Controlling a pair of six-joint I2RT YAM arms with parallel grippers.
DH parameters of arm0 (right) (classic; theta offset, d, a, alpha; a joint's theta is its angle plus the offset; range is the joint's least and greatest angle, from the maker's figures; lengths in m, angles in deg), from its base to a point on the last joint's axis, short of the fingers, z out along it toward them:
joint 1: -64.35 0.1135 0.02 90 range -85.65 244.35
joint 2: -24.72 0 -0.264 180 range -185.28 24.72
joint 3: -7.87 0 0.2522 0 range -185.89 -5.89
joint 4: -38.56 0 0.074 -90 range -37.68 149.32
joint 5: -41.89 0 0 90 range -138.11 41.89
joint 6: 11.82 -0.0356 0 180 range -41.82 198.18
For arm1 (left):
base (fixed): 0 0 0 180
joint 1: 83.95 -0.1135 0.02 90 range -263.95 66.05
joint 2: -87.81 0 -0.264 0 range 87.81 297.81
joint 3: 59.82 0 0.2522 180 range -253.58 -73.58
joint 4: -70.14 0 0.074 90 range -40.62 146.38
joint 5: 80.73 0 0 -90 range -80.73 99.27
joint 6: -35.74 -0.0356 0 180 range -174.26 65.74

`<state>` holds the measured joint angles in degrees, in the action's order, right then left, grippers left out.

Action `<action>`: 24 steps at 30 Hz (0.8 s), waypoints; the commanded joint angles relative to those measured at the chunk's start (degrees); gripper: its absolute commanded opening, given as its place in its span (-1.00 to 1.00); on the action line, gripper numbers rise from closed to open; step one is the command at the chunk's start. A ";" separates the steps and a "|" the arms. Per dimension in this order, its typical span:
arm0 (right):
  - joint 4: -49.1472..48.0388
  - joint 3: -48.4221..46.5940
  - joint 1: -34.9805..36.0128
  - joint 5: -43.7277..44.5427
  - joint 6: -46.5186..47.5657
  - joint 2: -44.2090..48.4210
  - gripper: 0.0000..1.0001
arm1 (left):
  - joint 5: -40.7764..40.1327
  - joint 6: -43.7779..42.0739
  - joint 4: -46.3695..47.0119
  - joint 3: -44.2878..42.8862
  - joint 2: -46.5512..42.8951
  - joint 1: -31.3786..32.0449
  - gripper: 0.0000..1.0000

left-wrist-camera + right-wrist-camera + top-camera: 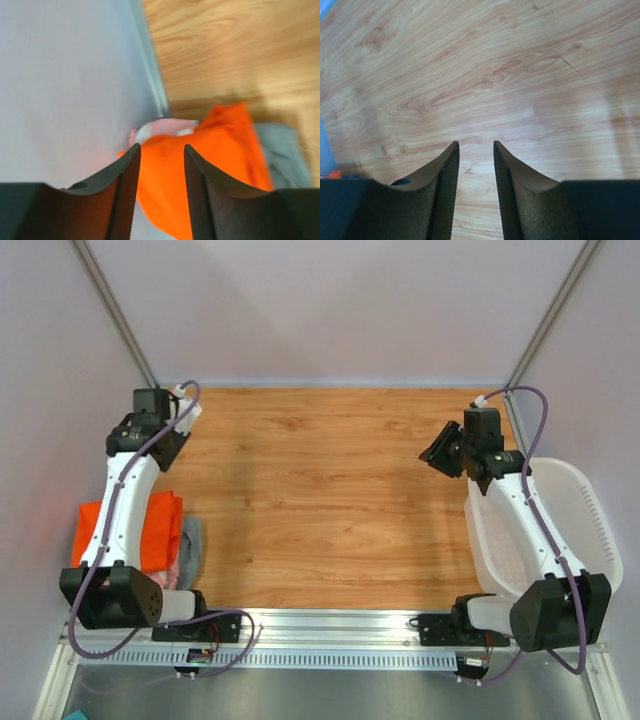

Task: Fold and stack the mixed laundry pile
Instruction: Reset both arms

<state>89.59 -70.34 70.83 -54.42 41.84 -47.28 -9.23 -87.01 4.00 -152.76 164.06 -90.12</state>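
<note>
The laundry pile lies at the table's left edge: a bright orange garment (160, 528) on top, a grey one (193, 545) at its right side and a pink one (176, 576) showing at the near end. In the left wrist view the orange garment (220, 150) fills the middle, with the pink one (167, 127) behind it and the grey one (282, 150) at the right. My left gripper (162, 443) (161, 150) hangs open above the pile's far end, holding nothing. My right gripper (437, 452) (476, 145) is open over bare wood at the right.
A white slotted basket (592, 525) stands at the right edge under the right arm. The wooden table (320, 500) is enclosed by pale walls (65, 85) at the left and back. A metal rail (330, 625) runs along the near edge.
</note>
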 commanded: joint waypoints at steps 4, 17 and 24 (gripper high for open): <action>4.73 -6.65 -0.33 0.59 5.74 -0.94 -0.18 | 5.75 9.55 -13.96 -1.59 0.13 16.86 0.11; 9.39 -8.42 -0.33 3.40 10.32 0.47 0.18 | 15.17 11.40 -13.72 5.52 -8.05 25.68 0.99; 10.44 -11.31 -0.24 4.28 13.74 1.17 1.00 | 17.53 11.04 -9.06 10.08 -10.85 25.77 0.99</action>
<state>99.67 -77.86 70.79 -51.51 52.29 -48.14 6.39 -77.11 -8.48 -144.69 155.62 -64.73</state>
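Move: Neither hand is going for anything to grip. From the left hand, the folded orange cloth on top of the finished stack lies about 11 cm back, 9 cm left and 17 cm below; the grey cloth beside it is some 12 cm back, 6 cm right and 22 cm below. From the right hand, the empty basket sits about 8 cm back, 30 cm right and 13 cm below, the orange cloth some 75 cm left, 13 cm back and 14 cm below. Swinging right and then drawing back, the empty left hand travels about 17 cm right, 7 cm back and 5 cm down, away from the orange cloth to over bare table. Its wrist turns clockwise some 25 degrees as the fingers go from half to fully open. The right hand stays nearly in place over the table, rising a couple of centimetres, tilting slightly, and opens wide from about a third. ##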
